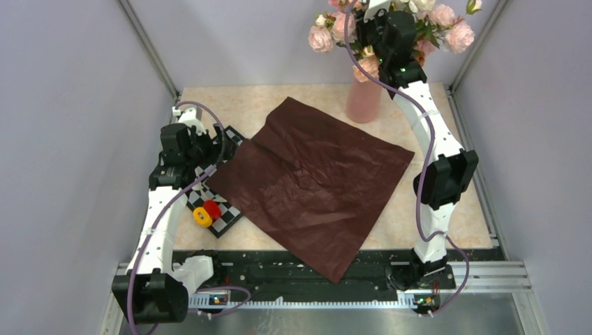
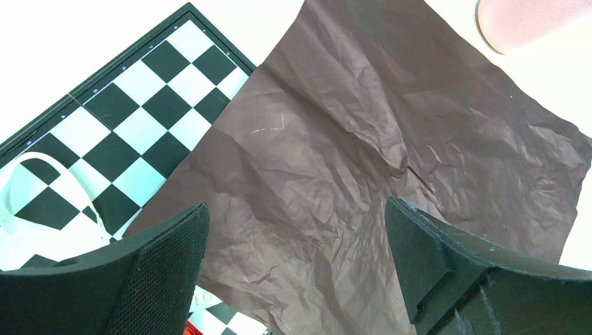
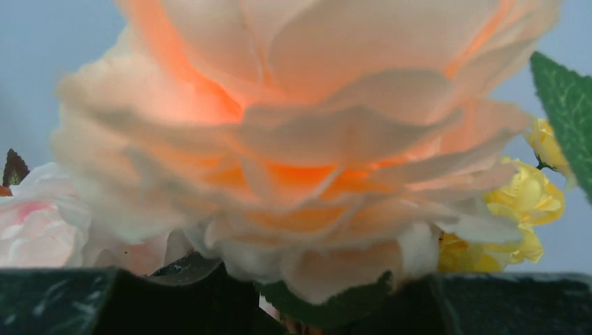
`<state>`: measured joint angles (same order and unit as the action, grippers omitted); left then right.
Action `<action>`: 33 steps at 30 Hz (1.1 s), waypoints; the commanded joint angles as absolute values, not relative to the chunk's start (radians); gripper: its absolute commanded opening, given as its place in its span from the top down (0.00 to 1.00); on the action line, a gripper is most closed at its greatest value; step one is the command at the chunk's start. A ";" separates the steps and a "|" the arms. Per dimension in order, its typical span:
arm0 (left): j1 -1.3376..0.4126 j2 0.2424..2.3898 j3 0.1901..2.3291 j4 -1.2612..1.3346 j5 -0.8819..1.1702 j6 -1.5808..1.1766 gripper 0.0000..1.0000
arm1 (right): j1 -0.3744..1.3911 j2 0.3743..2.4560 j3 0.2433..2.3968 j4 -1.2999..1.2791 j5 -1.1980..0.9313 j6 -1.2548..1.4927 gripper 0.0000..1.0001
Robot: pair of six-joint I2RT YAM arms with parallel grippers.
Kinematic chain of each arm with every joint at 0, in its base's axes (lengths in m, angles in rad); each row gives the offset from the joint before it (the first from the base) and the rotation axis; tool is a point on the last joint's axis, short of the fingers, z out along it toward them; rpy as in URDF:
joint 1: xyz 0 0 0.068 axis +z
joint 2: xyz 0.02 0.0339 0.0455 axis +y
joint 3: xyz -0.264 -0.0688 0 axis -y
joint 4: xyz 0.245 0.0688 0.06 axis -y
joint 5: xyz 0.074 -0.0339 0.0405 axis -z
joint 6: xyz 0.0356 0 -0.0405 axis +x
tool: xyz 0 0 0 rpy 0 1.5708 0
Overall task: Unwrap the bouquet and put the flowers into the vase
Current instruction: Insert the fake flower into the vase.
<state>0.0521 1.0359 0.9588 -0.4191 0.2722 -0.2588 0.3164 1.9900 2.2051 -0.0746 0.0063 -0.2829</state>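
The flowers (image 1: 322,38), pale pink, white and peach blooms with green leaves, stand in the salmon-pink vase (image 1: 364,101) at the back of the table. The bouquet's dark red paper (image 1: 314,181) lies spread flat in the middle, with no flowers on it. My right gripper (image 1: 373,14) is up among the blooms. In its wrist view a peach bloom (image 3: 307,125) fills the frame and the right gripper (image 3: 342,307) has its fingers apart, a green calyx between them. My left gripper (image 2: 297,230) hovers wide open and empty over the paper's (image 2: 363,139) left part.
A black-and-white checkerboard (image 1: 223,209) lies under the paper's left corner, with a yellow ring (image 1: 202,216) and a red piece (image 1: 212,208) on it. A white ribbon-like loop (image 2: 42,202) rests on the board (image 2: 139,105). The vase's base (image 2: 530,21) shows top right. Grey walls enclose the table.
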 commanded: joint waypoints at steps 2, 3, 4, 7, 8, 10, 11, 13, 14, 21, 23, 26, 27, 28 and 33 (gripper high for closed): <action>0.058 1.009 0.954 -0.391 0.278 -0.244 0.01 | 0.306 1.897 2.180 -0.046 -0.009 -0.259 0.63; 0.058 1.009 0.954 -0.391 0.278 -0.244 0.01 | 0.307 1.890 2.174 -0.046 -0.021 -0.256 0.62; 0.058 1.008 0.954 -0.391 0.279 -0.244 0.01 | 0.307 1.882 2.166 -0.042 -0.024 -0.254 0.60; 0.058 1.008 0.954 -0.391 0.280 -0.245 0.01 | 0.305 1.851 2.129 -0.025 -0.031 -0.250 0.54; 0.058 1.007 0.954 -0.391 0.282 -0.245 0.01 | 0.305 1.840 2.117 -0.019 -0.034 -0.249 0.52; 0.058 1.009 0.954 -0.390 0.283 -0.247 0.01 | 0.307 1.816 2.096 -0.012 -0.037 -0.247 0.47; 0.057 1.009 0.954 -0.390 0.285 -0.248 0.01 | 0.307 1.807 2.084 -0.010 -0.037 -0.248 0.45; 0.058 1.009 0.954 -0.390 0.285 -0.248 0.01 | 0.306 1.791 2.068 -0.007 -0.035 -0.243 0.42; 0.058 1.009 0.954 -0.390 0.285 -0.249 0.01 | 0.306 1.781 2.056 -0.008 -0.037 -0.241 0.40; 0.058 1.009 0.953 -0.390 0.280 -0.250 0.01 | 0.307 1.681 1.924 0.065 -0.062 -0.216 0.21; 0.058 1.006 0.950 -0.388 0.275 -0.250 0.01 | 0.307 1.654 1.894 0.070 -0.067 -0.206 0.17; 0.058 1.003 0.947 -0.387 0.270 -0.247 0.01 | 0.308 1.607 1.854 0.054 -0.085 -0.185 0.11; 0.058 1.001 0.947 -0.386 0.269 -0.244 0.01 | 0.308 1.586 1.832 0.056 -0.090 -0.180 0.10; 0.058 1.000 0.945 -0.385 0.267 -0.239 0.01 | 0.308 1.565 1.807 0.061 -0.094 -0.175 0.09; 0.058 0.983 0.937 -0.376 0.252 -0.229 0.01 | 0.307 1.467 1.711 0.063 -0.108 -0.137 0.08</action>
<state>0.0521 1.0183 0.9443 -0.4187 0.2680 -0.2550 0.3153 1.5738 1.7481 0.0166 -0.0772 -0.1856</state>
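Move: The peach flower whose stem the right fingers are already loosening on has its head about 7 cm above the right hand, 1 cm back and level sideways. The vase's middle is some 31 cm below that hand, 5 cm ahead and 4 cm right; a lower peach rose sits 6 cm back, level sideways, 10 cm down, and a pink rose 6 cm left, 2 cm ahead. From the left hand the flower is about 26 cm ahead, 42 cm right and 30 cm up. With its fingers already part-way apart around the stem, the right hand opens on to nearly full width and, after a tiny dip, backs out of the blooms above the vase, about 10 cm straight back towards its base and gathering speed. It rises some 2.5 cm as it goes and swings only about 5 degrees counter-clockwise, leaving the peach flower behind. ##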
